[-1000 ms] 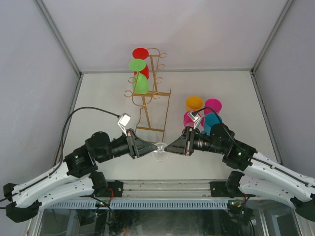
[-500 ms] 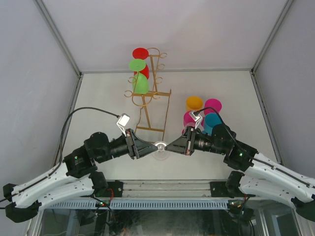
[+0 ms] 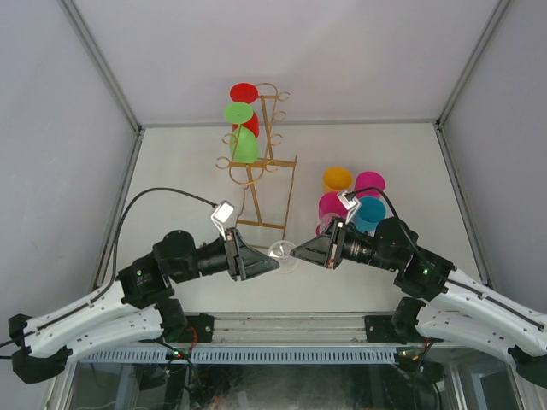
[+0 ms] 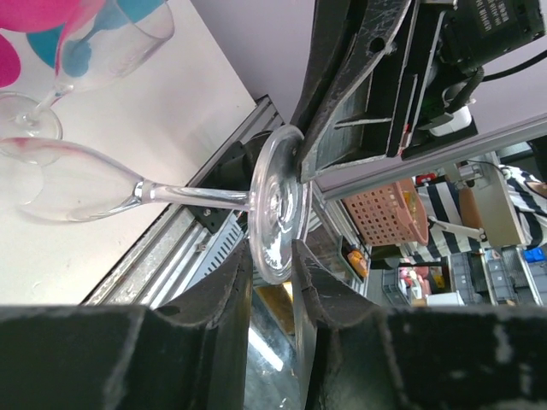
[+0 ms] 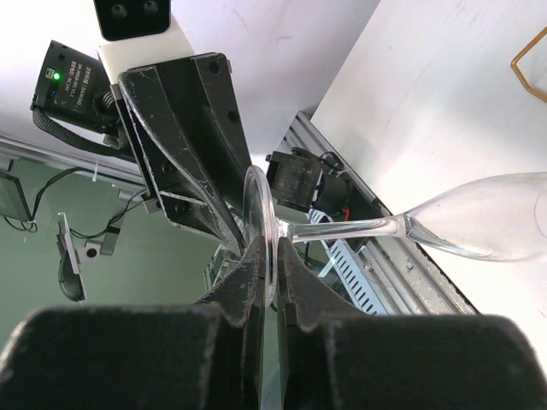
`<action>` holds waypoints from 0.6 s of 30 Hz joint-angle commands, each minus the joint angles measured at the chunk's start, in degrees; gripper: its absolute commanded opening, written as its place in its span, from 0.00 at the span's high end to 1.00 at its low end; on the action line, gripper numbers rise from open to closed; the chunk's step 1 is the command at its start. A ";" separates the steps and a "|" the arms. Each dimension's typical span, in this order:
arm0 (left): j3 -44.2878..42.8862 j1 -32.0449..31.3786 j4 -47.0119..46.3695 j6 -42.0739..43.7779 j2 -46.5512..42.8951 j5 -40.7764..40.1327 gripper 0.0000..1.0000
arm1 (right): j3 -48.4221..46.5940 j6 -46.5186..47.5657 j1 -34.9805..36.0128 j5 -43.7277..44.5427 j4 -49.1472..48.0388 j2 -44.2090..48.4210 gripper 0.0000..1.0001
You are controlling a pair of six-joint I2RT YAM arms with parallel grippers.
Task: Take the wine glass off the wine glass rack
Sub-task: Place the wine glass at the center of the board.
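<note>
The clear wine glass [image 3: 283, 254] hangs upside down between my two grippers, high over the table and off the gold wine glass rack [image 3: 267, 164]. My right gripper [image 5: 275, 266] is shut on the rim of the glass's round foot [image 5: 259, 224]; stem and bowl [image 5: 491, 224] hang down below it. My left gripper [image 4: 272, 266] is open, its fingers standing either side of the same foot [image 4: 278, 203] with small gaps. In the top view the left gripper [image 3: 270, 264] and right gripper [image 3: 296, 252] meet tip to tip at the glass.
A green cup [image 3: 244, 147] and a red cup [image 3: 244, 92] hang on the rack. Orange, pink and teal cups [image 3: 355, 205] cluster at the right. Another clear glass [image 4: 102, 47] stands by them in the left wrist view. The table's metal front rail [image 3: 282, 325] lies well below the grippers.
My left gripper has opened off the glass's foot while my right gripper has shut on it. The glass and both gripper tips have shifted slightly to the right.
</note>
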State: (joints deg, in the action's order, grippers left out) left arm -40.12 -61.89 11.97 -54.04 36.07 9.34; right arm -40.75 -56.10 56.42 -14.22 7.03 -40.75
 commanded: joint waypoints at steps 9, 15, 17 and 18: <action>1.07 -0.68 -7.73 -1.97 1.11 2.80 0.83 | -1.79 2.31 1.09 -1.26 -6.54 0.37 1.00; 1.39 -0.78 -7.75 -1.52 0.76 3.08 0.98 | -1.79 2.28 1.21 -1.42 -6.98 0.33 1.00; 1.45 -0.75 -7.76 -1.21 0.73 2.91 1.00 | -1.79 2.30 1.16 -1.48 -7.03 0.54 1.00; 1.40 -0.73 -7.71 -0.84 0.67 2.84 1.00 | -1.79 2.45 1.21 -1.32 -7.03 0.83 0.99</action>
State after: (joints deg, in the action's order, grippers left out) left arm -40.05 -62.04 7.90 -56.58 37.06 10.79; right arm -40.75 -53.63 57.04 -15.46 3.86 -40.58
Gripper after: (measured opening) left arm 0.022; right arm 0.022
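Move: The clear wine glass hangs bowl down between the hands. The middle of its round base is about 3 cm to the left hand's right and some 2 cm ahead, level in height; from the right hand it is about 3 cm to the left, neither ahead nor back. From the left hand the rack stands about 27 cm ahead and 5 cm left. From the right hand the front magenta glass stands roughly 20 cm ahead and 10 cm right, the blue glass 18 cm ahead and 21 cm right, both about 18 cm lower. The left hand, its parted fingers already straddling the near edge of the glass's base, edges right by about 1 cm over the base and then shuts until its fingertips pinch the rim, rising about 1.5 cm and tipping its fingers up some 5 degrees. The right hand keeps its closed pinch on the base's other side and lifts along with it by about 1 cm, its fingers also tilting up slightly. ##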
